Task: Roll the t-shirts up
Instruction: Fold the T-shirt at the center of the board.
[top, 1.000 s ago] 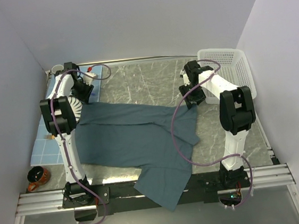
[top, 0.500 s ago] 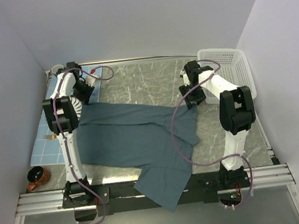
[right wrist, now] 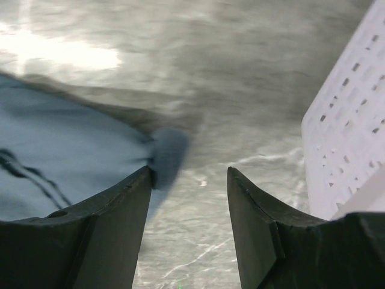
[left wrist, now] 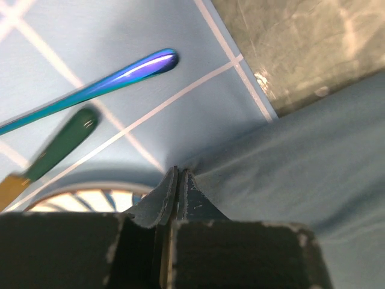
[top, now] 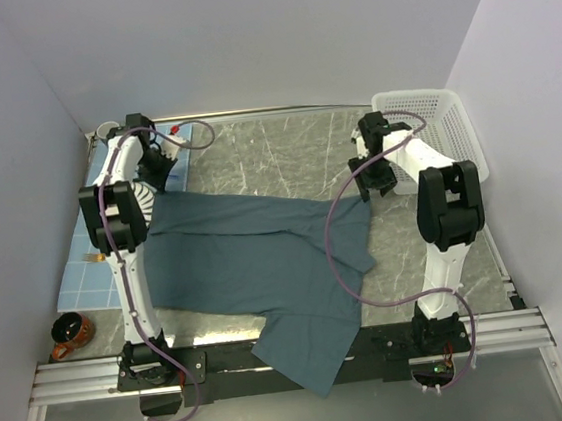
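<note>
The dark slate-blue t-shirt lies spread flat across the table, with one part hanging over the near edge. My left gripper is at its far left corner. In the left wrist view its jaws are pressed together on the edge of the t-shirt. My right gripper is at the shirt's far right corner. In the right wrist view it is open, with the corner of the t-shirt touching its left finger and bare table between the fingers.
A white basket stands at the far right, close to the right gripper. A light blue checked placemat lies on the left with a striped plate, a blue spoon and a green-handled utensil. A brown mug sits near left.
My right gripper has moved a little to the right, off the shirt's far right corner. The left arm's elbow has shifted slightly; its gripper stays at the far left corner.
</note>
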Robot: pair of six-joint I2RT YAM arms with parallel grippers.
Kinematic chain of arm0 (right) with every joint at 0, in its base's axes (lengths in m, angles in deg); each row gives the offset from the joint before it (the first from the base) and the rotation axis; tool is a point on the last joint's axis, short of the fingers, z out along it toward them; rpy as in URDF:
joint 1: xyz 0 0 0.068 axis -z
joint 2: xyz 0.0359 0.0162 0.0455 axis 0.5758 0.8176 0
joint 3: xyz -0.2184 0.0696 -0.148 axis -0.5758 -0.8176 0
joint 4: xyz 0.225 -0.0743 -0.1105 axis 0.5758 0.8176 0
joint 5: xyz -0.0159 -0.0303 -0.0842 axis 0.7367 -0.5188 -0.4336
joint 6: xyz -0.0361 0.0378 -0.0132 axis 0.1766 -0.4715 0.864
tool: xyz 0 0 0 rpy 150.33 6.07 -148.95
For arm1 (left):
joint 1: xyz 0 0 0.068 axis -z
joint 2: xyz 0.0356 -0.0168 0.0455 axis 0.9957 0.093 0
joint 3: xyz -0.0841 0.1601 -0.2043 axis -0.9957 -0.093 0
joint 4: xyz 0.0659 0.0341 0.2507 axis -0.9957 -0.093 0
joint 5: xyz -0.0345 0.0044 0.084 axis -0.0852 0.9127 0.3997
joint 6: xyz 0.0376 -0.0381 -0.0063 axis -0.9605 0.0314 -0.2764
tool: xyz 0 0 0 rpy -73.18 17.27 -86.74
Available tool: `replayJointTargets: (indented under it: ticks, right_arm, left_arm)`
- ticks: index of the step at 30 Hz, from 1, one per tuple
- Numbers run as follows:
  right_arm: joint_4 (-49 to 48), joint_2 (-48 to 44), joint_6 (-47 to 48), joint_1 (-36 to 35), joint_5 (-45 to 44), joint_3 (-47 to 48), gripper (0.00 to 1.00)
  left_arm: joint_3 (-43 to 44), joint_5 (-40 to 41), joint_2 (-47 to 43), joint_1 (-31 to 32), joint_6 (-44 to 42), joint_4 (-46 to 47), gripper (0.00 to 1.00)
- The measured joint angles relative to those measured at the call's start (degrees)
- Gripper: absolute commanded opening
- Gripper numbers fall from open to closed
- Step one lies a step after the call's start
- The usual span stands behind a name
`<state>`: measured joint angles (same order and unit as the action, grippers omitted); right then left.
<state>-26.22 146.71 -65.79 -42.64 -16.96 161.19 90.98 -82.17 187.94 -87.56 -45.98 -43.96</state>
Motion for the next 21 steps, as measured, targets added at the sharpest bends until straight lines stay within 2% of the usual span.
replayJointTargets:
  ticks: [11,21]
  right_arm:
    - [0.35,0.87,-0.70,1.86,2.12,3.32,0.60]
    - [0.07,6.49,-3.21,1.73,7.30,8.33,0.57]
  left_arm:
    - [-6.01,0.13,-15.76,0.31,2.78,5.07,0.01]
    - [-10.25,1.22,-18.27,0.61,3.26,5.68,0.01]
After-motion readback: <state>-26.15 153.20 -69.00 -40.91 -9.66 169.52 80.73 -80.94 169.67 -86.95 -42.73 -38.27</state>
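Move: The shirt's far left corner is already between the shut left fingers. The plate's middle lies about 10 cm left of that hand and 3 cm back, the spoon 6 cm ahead and 4 cm left, and the knife 5 cm ahead and 9 cm left. The shirt's far right corner sits roughly 2 cm left of the open right hand, level with it and some 2 cm below; the white basket's middle is about 16 cm right and 11 cm ahead. The shirt's far left corner, still pinched, is lifted quickly some 10 cm nearly straight up off the tray side by the left hand, whose fingers tip about 15 degrees outward to point farther forward before it eases off. The right hand, fingers staying open, slips 1 cm right, then goes about 3 cm forward and back left over the shirt's far right corner, dipping slightly at the end as its fingertips tilt a little leftward. ##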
